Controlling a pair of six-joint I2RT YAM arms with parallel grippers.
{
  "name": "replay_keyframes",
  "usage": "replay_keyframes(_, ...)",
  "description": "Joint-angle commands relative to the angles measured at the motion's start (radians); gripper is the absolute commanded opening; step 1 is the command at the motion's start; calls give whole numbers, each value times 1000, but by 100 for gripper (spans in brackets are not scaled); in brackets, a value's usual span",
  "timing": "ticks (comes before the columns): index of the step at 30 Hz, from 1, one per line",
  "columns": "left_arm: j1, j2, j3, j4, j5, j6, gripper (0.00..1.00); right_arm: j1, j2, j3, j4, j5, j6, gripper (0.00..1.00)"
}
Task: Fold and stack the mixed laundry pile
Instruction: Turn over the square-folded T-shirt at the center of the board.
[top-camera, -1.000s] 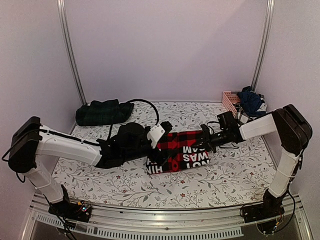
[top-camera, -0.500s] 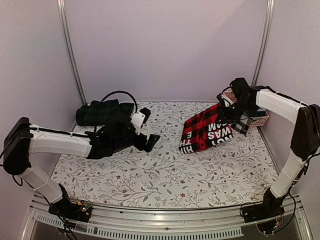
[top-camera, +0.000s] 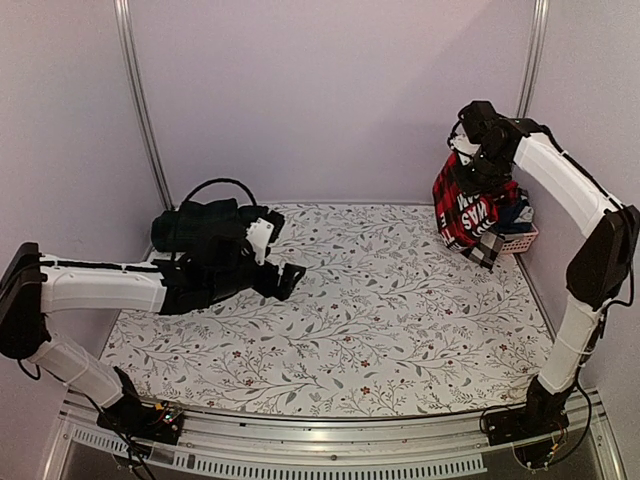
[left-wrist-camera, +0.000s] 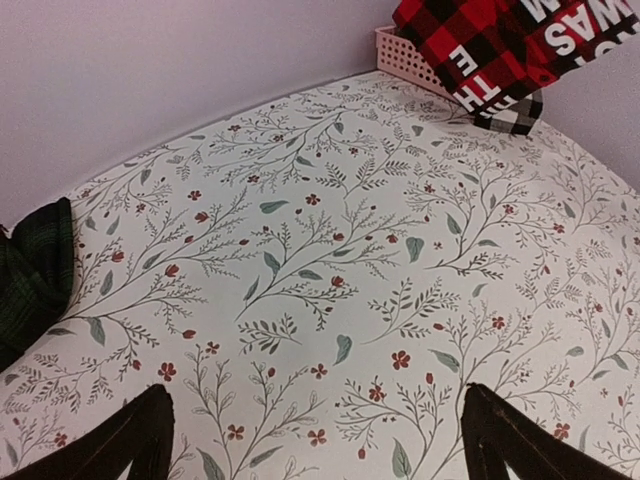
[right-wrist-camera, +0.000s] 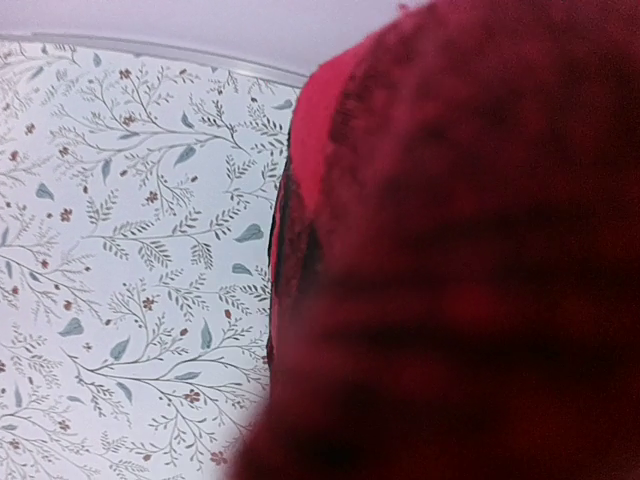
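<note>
The red-and-black checked shirt (top-camera: 463, 210) with white lettering hangs in the air at the back right, above the pink basket. My right gripper (top-camera: 472, 165) is shut on its upper edge. In the right wrist view the red cloth (right-wrist-camera: 470, 250) fills most of the frame and hides the fingers. The dark green tartan piece (top-camera: 200, 225) lies folded at the back left, also showing at the left edge of the left wrist view (left-wrist-camera: 35, 265). My left gripper (top-camera: 283, 252) hovers just right of it, open and holding nothing, its black fingers spread wide over the table cloth (left-wrist-camera: 315, 420).
A pink slatted basket (top-camera: 515, 243) stands in the back right corner with dark navy clothes (top-camera: 517, 212) in it and a black-and-white checked piece (top-camera: 487, 252) hanging over its rim. The leaf-patterned table cloth (top-camera: 380, 300) covers the table. Walls close in on both sides.
My right arm lifted the red checked shirt from the middle of the table up and to the back right, above the basket. My left arm drew back left toward the tartan piece.
</note>
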Motion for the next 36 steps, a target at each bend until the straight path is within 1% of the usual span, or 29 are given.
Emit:
replay_keyframes(1,22,-41,6,-66,-4,-2,100,154,145,-4,-54,187,-67,0)
replay_keyframes(3,27,-59,8,-86,-16,-12,100,230,232,-14,-63,211,-74,0)
replay_keyframes(6,41,-96,-4,-106,-27,-46,100,349,320,-32,-67,235,-82,0)
replay_keyframes(10,101,-172,-46,-120,2,-147,100,507,423,-34,-83,227,-77,0)
replay_keyframes(13,185,-229,-88,-124,54,-237,100,596,467,-34,-94,212,-75,0)
replay_keyframes(15,247,-256,-126,-111,114,-283,100,649,500,-39,-96,202,-78,1)
replay_keyframes(17,296,-268,-153,-92,163,-315,100,698,529,-42,-100,193,-74,4)
replay_keyframes(20,343,-245,-167,-92,221,-339,100,772,563,-45,-110,177,-61,9)
replay_keyframes(21,351,-232,-170,-92,234,-343,100,793,582,-38,-115,171,-57,13)
replay_keyframes(23,356,-208,-174,-91,242,-350,100,832,615,-2,-135,172,-37,36)
replay_keyframes(24,356,-197,-178,-91,242,-356,100,846,633,19,-139,171,-24,45)
replay_keyframes(28,359,-161,-193,-81,267,-385,100,879,610,112,-100,162,3,66)
replay_keyframes(29,359,-160,-201,-71,277,-393,100,881,585,117,-68,135,2,68)
replay_keyframes(31,360,-158,-212,-57,284,-414,100,883,510,91,33,23,-21,69)
replay_keyframes(32,359,-154,-213,-50,287,-423,100,883,464,48,104,-36,-45,70)
replay_keyframes(34,358,-141,-207,-51,300,-440,100,881,360,-49,217,-155,-119,77)
replay_keyframes(36,355,-133,-208,-49,308,-458,100,879,291,-101,253,-308,-178,78)
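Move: The red-and-black T-shirt hangs from the right hand's shut fingers, its middle some 10 cm below them. The board's centre, where it is taken, lies about 12 cm back, 20 cm left and 27 cm below that hand. The pink basket is roughly 10 cm ahead, 14 cm right and 25 cm below; the checked cloth at its edge about 4 cm ahead and 11 cm right. From the left hand the board's centre is some 18 cm right, barely 1 cm ahead. The T-shirt is swung away from the basket and laid over the board's centre, the right hand sweeping left, down and back together, some 25 cm each way, while turning counter-clockwise. Low over the board the fingers open and let go, then the hand carries on left with a slight rise. The open left hand clears out about 11 cm left, rising briefly, then sinking as its fingers tip down. ##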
